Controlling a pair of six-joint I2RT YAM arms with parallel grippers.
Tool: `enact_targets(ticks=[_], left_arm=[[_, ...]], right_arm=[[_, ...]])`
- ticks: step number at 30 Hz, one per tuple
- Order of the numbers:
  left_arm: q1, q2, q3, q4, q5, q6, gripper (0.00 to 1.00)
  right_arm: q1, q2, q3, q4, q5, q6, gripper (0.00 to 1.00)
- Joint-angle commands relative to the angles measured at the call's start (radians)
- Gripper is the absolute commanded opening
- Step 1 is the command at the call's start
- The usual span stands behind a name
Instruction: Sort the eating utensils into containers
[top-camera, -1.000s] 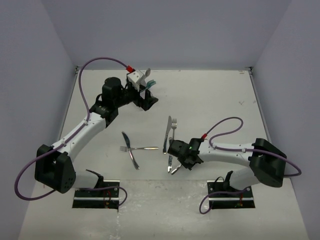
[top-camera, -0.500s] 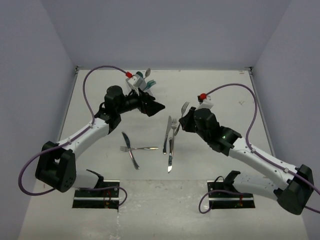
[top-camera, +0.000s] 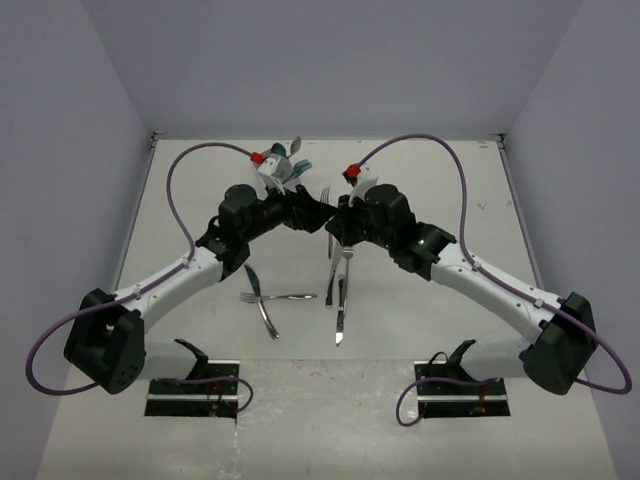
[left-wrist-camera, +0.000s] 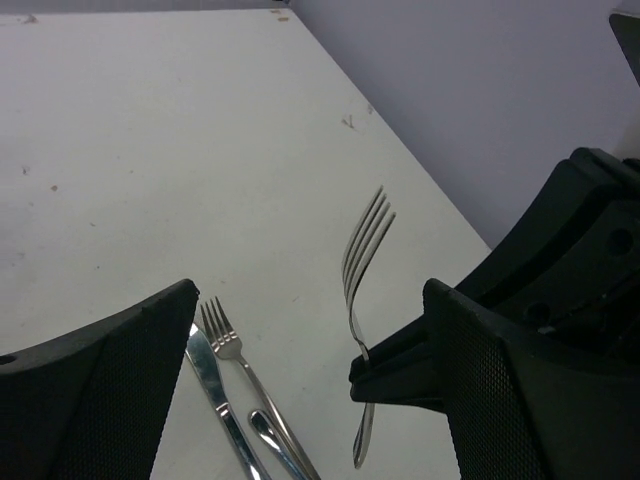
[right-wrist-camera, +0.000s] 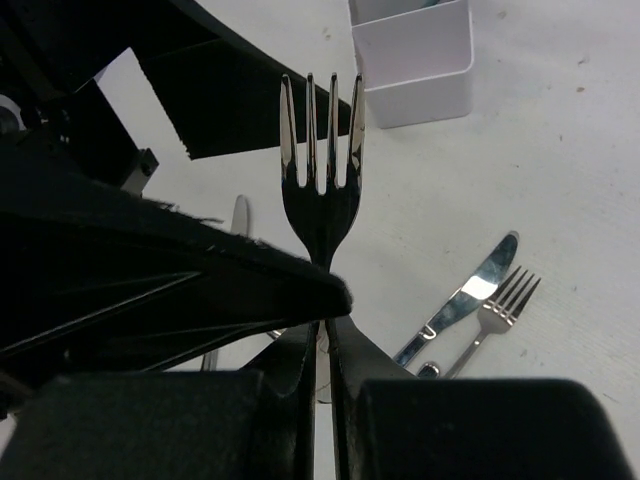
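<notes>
My right gripper (top-camera: 334, 221) is shut on the handle of a silver fork (top-camera: 326, 193) and holds it upright above the table; the tines show in the right wrist view (right-wrist-camera: 320, 140). My left gripper (top-camera: 311, 213) is open, and its two fingers (left-wrist-camera: 110, 390) stand either side of that fork (left-wrist-camera: 362, 262) without touching it. The white organiser (top-camera: 272, 168) stands at the back with a spoon and teal utensils in it; its end compartment shows in the right wrist view (right-wrist-camera: 415, 60). Loose silver utensils (top-camera: 340, 275) lie on the table below the grippers.
A crossed pair of a knife and a fork (top-camera: 262, 296) lies left of centre. A knife (right-wrist-camera: 462, 298) and a fork (right-wrist-camera: 498, 303) lie side by side under the right gripper. Purple cables loop above both arms.
My right gripper has lifted a fork from the near table and carried it to the back centre. My left gripper has swung right from the organiser and now brackets the fork.
</notes>
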Motion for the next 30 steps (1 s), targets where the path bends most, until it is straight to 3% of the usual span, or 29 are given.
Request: enact_targets(ticks=[1, 7, 9, 15, 18, 21, 22, 24, 26, 27, 28, 30], left_arm=[[-0.003, -0.027, -0.005, 0.034, -0.125, -0.027, 0.94], [-0.002, -0.024, -0.039, 0.072, -0.145, -0.070, 0.76], [-0.003, -0.016, -0.047, 0.090, -0.110, -0.086, 0.64], [-0.031, -0.010, -0.107, 0.244, -0.029, -0.092, 0.61], [-0.037, 0.007, -0.105, 0.265, 0.008, -0.089, 0.44], [-0.039, 0.032, -0.096, 0.313, 0.059, -0.073, 0.15], [-0.040, 0.041, -0.087, 0.317, 0.063, -0.057, 0.00], [-0.040, 0.044, -0.079, 0.317, 0.051, -0.035, 0.00], [-0.037, 0.041, -0.061, 0.313, 0.018, 0.031, 0.00], [-0.037, 0.042, -0.047, 0.282, -0.028, 0.069, 0.00], [-0.033, 0.045, -0.018, 0.261, -0.061, 0.145, 0.00], [-0.020, 0.056, 0.008, 0.262, -0.130, 0.221, 0.00]], right_arm=[[0.005, 0.015, 0.065, 0.033, -0.060, -0.033, 0.00], [0.005, -0.003, 0.049, 0.044, -0.063, -0.015, 0.00], [0.005, -0.007, 0.046, 0.044, -0.054, -0.013, 0.00], [-0.005, -0.004, 0.061, 0.042, -0.024, -0.039, 0.00], [-0.022, 0.005, 0.066, 0.044, -0.037, -0.044, 0.00], [-0.031, 0.017, 0.078, 0.042, -0.043, -0.047, 0.00], [-0.033, 0.019, 0.078, 0.044, -0.043, -0.050, 0.00], [-0.036, 0.020, 0.083, 0.042, -0.041, -0.048, 0.00], [-0.041, 0.020, 0.085, 0.038, -0.015, -0.030, 0.24], [-0.050, 0.020, 0.088, 0.027, -0.017, -0.015, 0.41], [-0.056, 0.014, 0.086, 0.024, -0.011, 0.001, 0.73], [-0.077, 0.003, 0.072, 0.022, -0.012, 0.033, 0.97]])
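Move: The fork to be handed over stands tines up in the right fingers, its middle about 2 cm above that hand. From the open left gripper it is about 2 cm back and 2 cm to the right, roughly level. From the left gripper the container lies some 24 cm ahead, 12 cm left and 21 cm below; the table knife is about 2 cm back, 3 cm right and 24 cm below, with the table fork 3 cm to that knife's right. Ease the left gripper forward about 1.5 cm and down 1 cm, then draw it back and to the right some 3 cm, rising again and shutting its fingers on the fork's neck, above the right fingers. Hold the right hand nearly still with its grip on the handle until the left has closed, then open it wide; finish with both hands going about 1 cm or more forward. ##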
